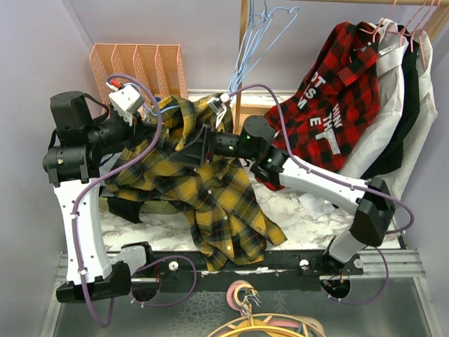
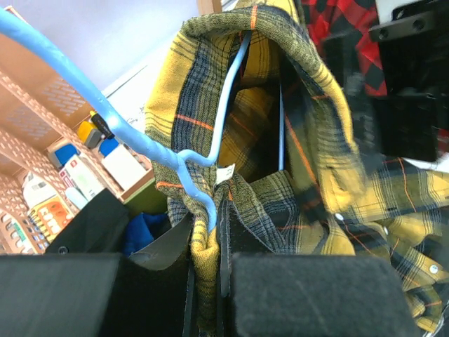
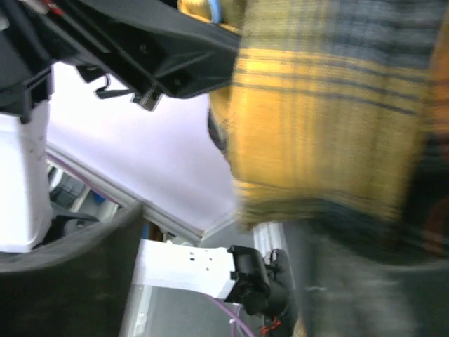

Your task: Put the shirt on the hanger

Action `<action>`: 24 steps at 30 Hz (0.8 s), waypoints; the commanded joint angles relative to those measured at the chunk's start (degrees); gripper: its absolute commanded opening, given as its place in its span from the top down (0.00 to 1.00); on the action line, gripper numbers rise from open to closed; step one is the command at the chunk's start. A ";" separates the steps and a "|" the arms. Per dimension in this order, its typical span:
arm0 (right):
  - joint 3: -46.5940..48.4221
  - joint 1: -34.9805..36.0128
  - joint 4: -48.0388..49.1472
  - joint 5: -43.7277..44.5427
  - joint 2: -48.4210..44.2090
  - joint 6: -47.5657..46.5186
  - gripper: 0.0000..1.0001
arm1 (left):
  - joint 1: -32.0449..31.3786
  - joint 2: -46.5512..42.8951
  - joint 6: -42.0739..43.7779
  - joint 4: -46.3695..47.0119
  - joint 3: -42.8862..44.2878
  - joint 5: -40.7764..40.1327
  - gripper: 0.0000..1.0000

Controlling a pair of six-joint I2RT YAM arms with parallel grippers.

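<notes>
The mustard-yellow and dark plaid shirt (image 1: pixel 210 189) hangs from my left gripper above the table, its tail reaching the near edge. My left gripper (image 2: pixel 207 239) is shut on a fold of the shirt (image 2: pixel 309 147) together with the light-blue wire hanger (image 2: pixel 105 116). The hanger's wire runs up into the collar opening. In the top view the left gripper (image 1: pixel 156 118) is at the shirt's upper left. My right gripper (image 1: pixel 201 144) is buried in the shirt's folds. In the blurred right wrist view its jaws (image 3: pixel 217 239) stand wide apart, with plaid cloth (image 3: pixel 330 105) draped over the right finger.
An orange file rack (image 1: pixel 137 67) stands at the back left. Spare blue hangers (image 1: pixel 256 42) hang on a wooden post. A red-and-black plaid shirt (image 1: pixel 337 91) and white and black garments (image 1: pixel 400 105) hang at the right. A dark cloth (image 1: pixel 126 207) lies on the marble table (image 1: pixel 316 217).
</notes>
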 commanded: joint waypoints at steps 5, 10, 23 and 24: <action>-12.36 0.98 8.43 -24.45 -13.86 -24.42 0.01 | 0.18 0.88 17.20 -9.69 1.22 11.75 1.00; -19.88 0.93 -12.00 -27.31 -29.25 -54.75 0.01 | -0.21 1.93 31.84 -22.17 3.09 15.75 1.00; 10.41 -14.23 -50.12 -22.56 -18.76 -76.57 0.00 | -4.41 -0.43 43.51 -26.47 -5.95 16.07 1.00; 11.51 -15.52 -50.45 -23.82 -17.05 -76.00 0.00 | -4.56 -0.74 43.66 -26.47 -6.37 16.39 1.00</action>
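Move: My left hand holds the blue hanger and collar; the hanging shirt's free shoulder lies about 15 cm to its right and 6 cm ahead, slightly lower, and the green bin some 25 cm below, 9 cm back and 6 cm left. From my right hand that shoulder is about 11 cm ahead, 8 cm right, roughly level; the wooden tray is 21 cm right, 9 cm ahead, and the shirt's hem 13 cm right, 23 cm back, both some 25 cm below. My right hand, its fingers already parting, opens fully and pulls clear of the shirt, sweeping right and back about 13 cm each way, then lifts and swings forward again, rolling some 65 degrees about its fingers, far side up. Meanwhile my left hand keeps its pinch on hanger and collar, carrying them down and back over the shirt with a little drift right, turning clockwise. ##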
